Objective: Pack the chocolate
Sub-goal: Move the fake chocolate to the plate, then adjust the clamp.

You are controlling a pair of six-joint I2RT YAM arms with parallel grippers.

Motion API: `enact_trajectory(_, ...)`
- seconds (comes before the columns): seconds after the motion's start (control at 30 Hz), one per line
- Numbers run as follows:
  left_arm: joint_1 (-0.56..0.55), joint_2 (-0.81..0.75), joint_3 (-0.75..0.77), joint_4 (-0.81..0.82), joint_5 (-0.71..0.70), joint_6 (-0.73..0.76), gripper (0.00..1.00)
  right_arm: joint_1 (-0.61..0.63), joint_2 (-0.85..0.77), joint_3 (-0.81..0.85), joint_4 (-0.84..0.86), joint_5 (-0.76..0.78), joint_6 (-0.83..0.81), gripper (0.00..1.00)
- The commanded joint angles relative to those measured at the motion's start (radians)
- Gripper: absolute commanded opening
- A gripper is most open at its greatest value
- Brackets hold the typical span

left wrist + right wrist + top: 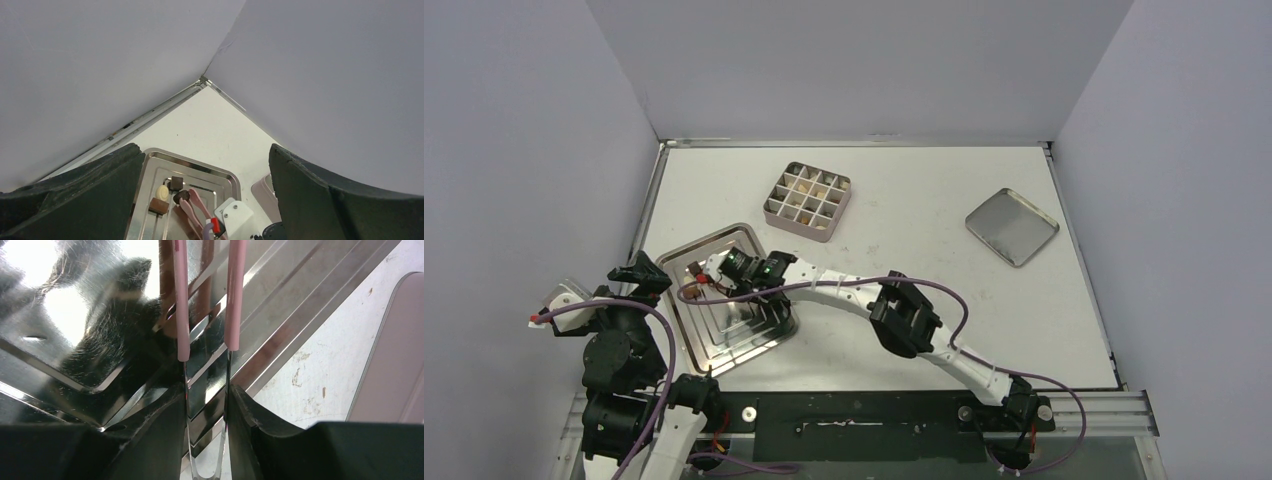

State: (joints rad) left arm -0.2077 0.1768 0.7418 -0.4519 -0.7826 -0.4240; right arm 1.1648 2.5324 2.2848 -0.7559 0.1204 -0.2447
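Observation:
Several pieces of chocolate lie in the silver stepped tray [746,338]: a cream round one [162,192], a dark square [176,183], a tan block [159,205] and a dark round one [181,196]. My right gripper [732,266] [206,400] is shut on metal tongs [182,315] with pink tips [195,210]. Those tips sit on either side of the dark round piece. At the tray's left corner my left gripper [640,272] [205,150] hangs wide open and empty. The gridded tin [808,200], with pieces in some of its cells, stands behind the tray.
A square silver lid [1012,226] lies at the far right of the table. The pale pink gridded tin [262,192] [395,365] sits on the table just beside the tray. The right arm [904,315] stretches across the table's middle.

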Motion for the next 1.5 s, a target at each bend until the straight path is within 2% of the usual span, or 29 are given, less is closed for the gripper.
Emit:
enact_trajectory(0.0,-0.001,-0.005,0.000,0.044,-0.013,0.011,0.95,0.031,-0.070,-0.041,0.069,0.029,-0.042,0.27)
enact_trajectory(0.23,-0.002,-0.006,0.001,0.044,-0.020,0.019,0.95,0.069,-0.194,-0.156,0.088,0.024,-0.062,0.22)
enact_trajectory(0.53,-0.004,0.010,0.015,-0.001,0.002,-0.031,0.95,0.021,-0.403,-0.352,0.174,-0.087,0.060,0.20)
enact_trajectory(0.67,-0.004,0.027,0.036,-0.073,0.048,-0.132,0.95,-0.026,-0.498,-0.450,0.241,-0.113,0.094,0.20)
enact_trajectory(0.87,-0.005,0.057,-0.008,-0.129,0.236,-0.321,0.92,-0.093,-0.653,-0.598,0.362,-0.256,0.167,0.21)
enact_trajectory(1.1,-0.005,0.098,-0.053,0.016,0.414,-0.382,0.92,-0.091,-0.695,-0.614,0.353,-0.263,0.169,0.22)
enact_trajectory(1.3,-0.004,0.205,-0.079,0.031,0.420,-0.392,0.92,-0.046,-0.737,-0.622,0.364,-0.258,0.166,0.23)
enact_trajectory(1.47,-0.003,0.327,-0.087,0.021,0.378,-0.332,0.92,-0.004,-0.794,-0.648,0.380,-0.212,0.153,0.23)
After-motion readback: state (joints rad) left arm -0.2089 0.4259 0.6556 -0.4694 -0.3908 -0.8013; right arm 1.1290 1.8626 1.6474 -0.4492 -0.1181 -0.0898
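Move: The dark round chocolate at the tips of the tongs in my right hand lies about 5 cm ahead of that hand, 7 cm left and 4 cm below. Seen from it, the dark square is 1 cm farther out and 2 cm left, the cream round 1 cm nearer and 2 cm left, the brown block 3 cm nearer and 2 cm left. From my empty left hand the dark round chocolate is some 14 cm ahead, 7 cm right and 33 cm below. Keeping the tongs squeezed, I draw my right hand back about 5 cm nearly level with the tips at the dark round chocolate, then lift it some 15 cm off the tray, swinging right and a little forward before easing back, tilting about 25 degrees so its left side rises. Late on, my open left hand moves right, down and forward over the tray towards the chocolates, turning some 20 degrees clockwise. ##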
